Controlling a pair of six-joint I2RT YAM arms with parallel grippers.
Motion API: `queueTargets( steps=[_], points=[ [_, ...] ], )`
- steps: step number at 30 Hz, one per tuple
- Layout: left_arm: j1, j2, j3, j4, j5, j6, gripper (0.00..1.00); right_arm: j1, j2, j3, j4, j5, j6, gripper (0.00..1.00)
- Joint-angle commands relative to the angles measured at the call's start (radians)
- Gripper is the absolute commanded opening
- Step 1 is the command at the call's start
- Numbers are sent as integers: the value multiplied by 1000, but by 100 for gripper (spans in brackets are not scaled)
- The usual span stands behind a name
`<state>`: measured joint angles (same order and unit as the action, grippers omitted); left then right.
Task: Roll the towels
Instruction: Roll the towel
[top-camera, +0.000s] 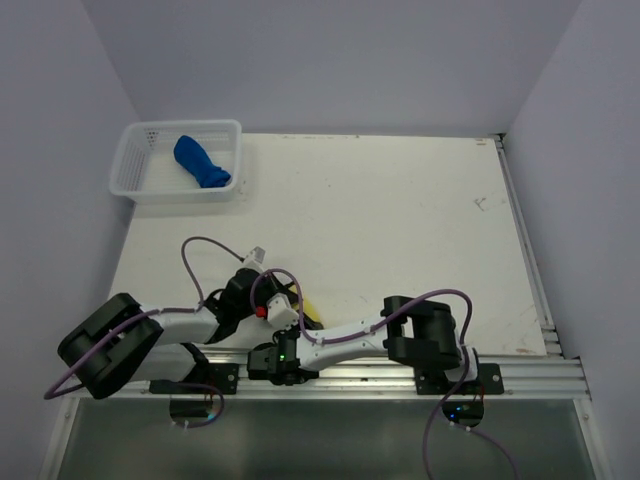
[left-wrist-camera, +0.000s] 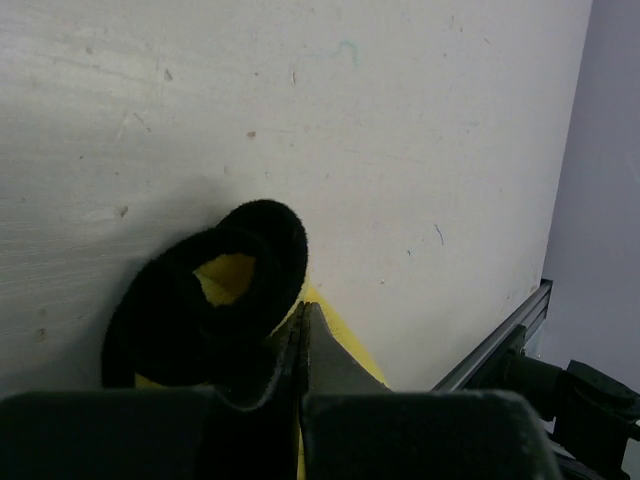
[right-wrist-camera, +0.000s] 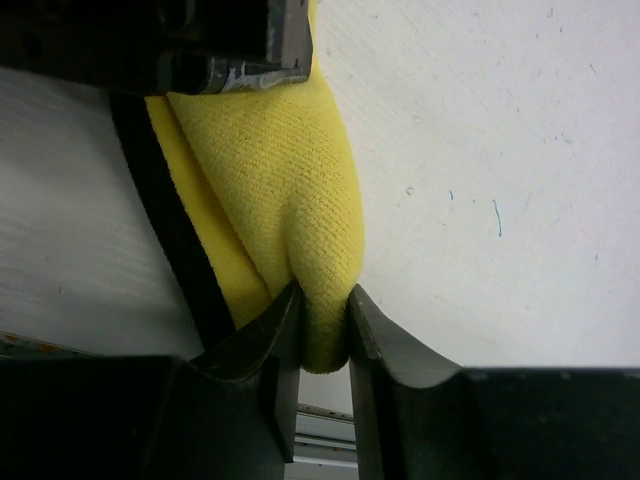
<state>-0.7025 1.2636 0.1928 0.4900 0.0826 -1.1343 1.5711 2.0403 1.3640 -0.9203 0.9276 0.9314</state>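
The yellow towel with black edging lies at the table's near edge, partly rolled. In the left wrist view its end is a black coil with a yellow core. My right gripper is shut on a yellow fold at the towel's near end. My left gripper is shut, its tips against the side of the roll. From above, both grippers cover most of the yellow towel. The blue towel lies rolled in the basket.
The white mesh basket stands at the table's far left corner. An aluminium rail runs along the near edge just in front of the yellow towel. White walls close the table at the back and on both sides.
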Motion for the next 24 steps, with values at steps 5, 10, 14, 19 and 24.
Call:
queueTargets(
  steps=[5, 10, 14, 19, 24],
  points=[
    [-3, 102, -84, 105, -29, 1, 0, 7, -115, -61, 84, -25, -3, 43],
    [-3, 103, -104, 110, -37, 2, 0, 7, -307, -167, 236, -105, -66, 48],
    [-3, 105, -112, 113, -41, 4, 0, -2, -474, -307, 392, -197, -134, 53],
    [-3, 112, -119, 117, -46, 7, 0, -100, -626, -420, 538, -341, -132, 54],
    [-3, 114, -145, 136, -43, 1, 0, -273, -677, -563, 711, -603, -76, 53]
  ],
)
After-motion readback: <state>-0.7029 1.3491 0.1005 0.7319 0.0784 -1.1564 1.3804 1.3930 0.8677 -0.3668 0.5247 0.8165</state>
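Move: The yellow towel's near end is still pinched in the right fingers, and the middle of the towel lies about 4 cm ahead of them, 3 cm to the left and 1 cm lower. Its black-edged rolled end is some 10 cm ahead and 6 cm left of the right hand. From the left hand, whose shut fingers rest on the towel, the towel's middle is roughly 4 cm back, 1 cm right and 1 cm below. The right hand opens to about half, lets go of the near end of the yellow towel and lifts off it some 7 cm, first drawing back about 2 cm, then coming forward again and sinking about 1 cm, while it rolls nearly 40 degrees, left side rising, and tips somewhat downward. The left hand stays with its shut fingers on the towel beside the black rolled end, settling just under 1 cm and pressing on there as a hold. ##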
